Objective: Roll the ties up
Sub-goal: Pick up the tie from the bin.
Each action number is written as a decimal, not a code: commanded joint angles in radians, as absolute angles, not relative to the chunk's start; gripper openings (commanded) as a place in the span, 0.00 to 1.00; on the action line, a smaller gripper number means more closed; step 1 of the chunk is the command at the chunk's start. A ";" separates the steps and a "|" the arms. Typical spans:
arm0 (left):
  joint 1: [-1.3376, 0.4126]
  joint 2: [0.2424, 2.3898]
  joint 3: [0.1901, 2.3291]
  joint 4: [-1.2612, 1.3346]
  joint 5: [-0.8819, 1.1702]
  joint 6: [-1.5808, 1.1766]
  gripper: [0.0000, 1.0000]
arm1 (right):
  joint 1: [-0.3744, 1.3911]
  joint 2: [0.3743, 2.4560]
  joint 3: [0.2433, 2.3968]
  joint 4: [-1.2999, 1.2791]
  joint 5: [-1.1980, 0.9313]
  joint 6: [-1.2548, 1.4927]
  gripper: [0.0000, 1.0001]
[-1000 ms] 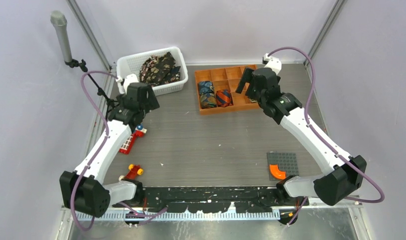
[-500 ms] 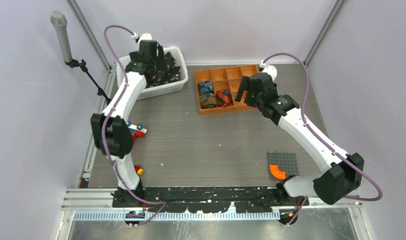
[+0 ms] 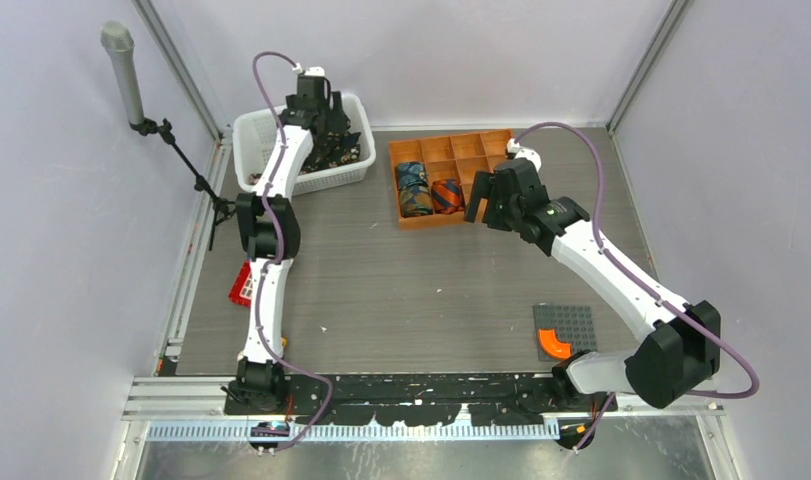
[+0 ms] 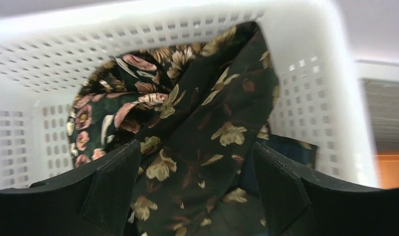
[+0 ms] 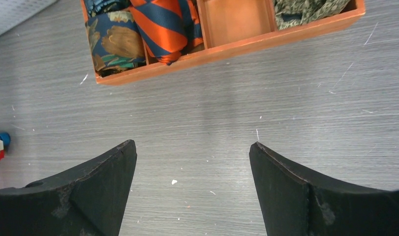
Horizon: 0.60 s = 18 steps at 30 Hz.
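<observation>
Black ties [image 4: 202, 123] with tan and pink flowers lie heaped in the white basket [image 4: 305, 29], which stands at the back left in the top view [image 3: 253, 135]. My left gripper [image 4: 196, 143] reaches down into the basket [image 3: 316, 112], open, its fingers [image 4: 113, 182] on either side of one black floral tie, not closed on it. My right gripper [image 5: 192, 143] is open over bare table just in front of the orange tray [image 5: 236, 46], holding nothing [image 3: 478, 195]. A blue rolled tie [image 5: 113, 44], an orange-and-blue striped one [image 5: 163, 29] and an olive one [image 5: 305, 10] sit in the tray's compartments.
The orange tray [image 3: 451, 221] stands at the back centre. A microphone on a stand [image 3: 126, 80] rises at the far left. A red toy [image 3: 241, 285] lies by the left arm. A grey baseplate [image 3: 571, 320] with an orange piece [image 3: 554, 345] lies near the right base.
My left arm swung down from the table's left side and stretched out into the basket, its jaws narrowing slightly. My right gripper drew back from over the tray toward the table's middle.
</observation>
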State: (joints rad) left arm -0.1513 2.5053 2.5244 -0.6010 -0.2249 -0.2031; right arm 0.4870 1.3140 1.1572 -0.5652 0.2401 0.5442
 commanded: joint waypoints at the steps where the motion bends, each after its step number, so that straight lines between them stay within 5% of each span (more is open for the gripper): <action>1: -0.135 2.573 2.593 -0.561 -0.172 -0.161 0.83 | 0.486 1.346 1.151 -0.541 0.192 0.553 0.89; 7: -0.135 2.629 2.582 -0.547 -0.184 -0.167 0.80 | 0.486 1.410 1.175 -0.537 0.179 0.544 0.89; 18: -0.137 2.496 2.461 -0.474 -0.212 -0.163 0.21 | 0.486 1.404 1.192 -0.543 0.151 0.572 0.85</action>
State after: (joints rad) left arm -0.1398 2.6160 2.4718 -0.5182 -0.1898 -0.1753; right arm 0.4870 1.4372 1.1522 -0.5610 0.1699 0.5529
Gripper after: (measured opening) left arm 0.294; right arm 0.860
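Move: The dark, gold-flowered tie lies in the bin about 8 cm under the left hand and 1 cm ahead of it. The rose-patterned tie is about 6 cm left, 3 ahead; the blue-lined tie end some 6 cm right, level with the hand. The bin's middle is about 4 cm back and 3 left. For the right hand, the gold-flowered tie lies roughly 30 cm ahead, 33 left and 12 below. Left sinks about 8 cm into the bin, closing to pinch the gold-flowered tie; right sinks some 5 cm, open. ##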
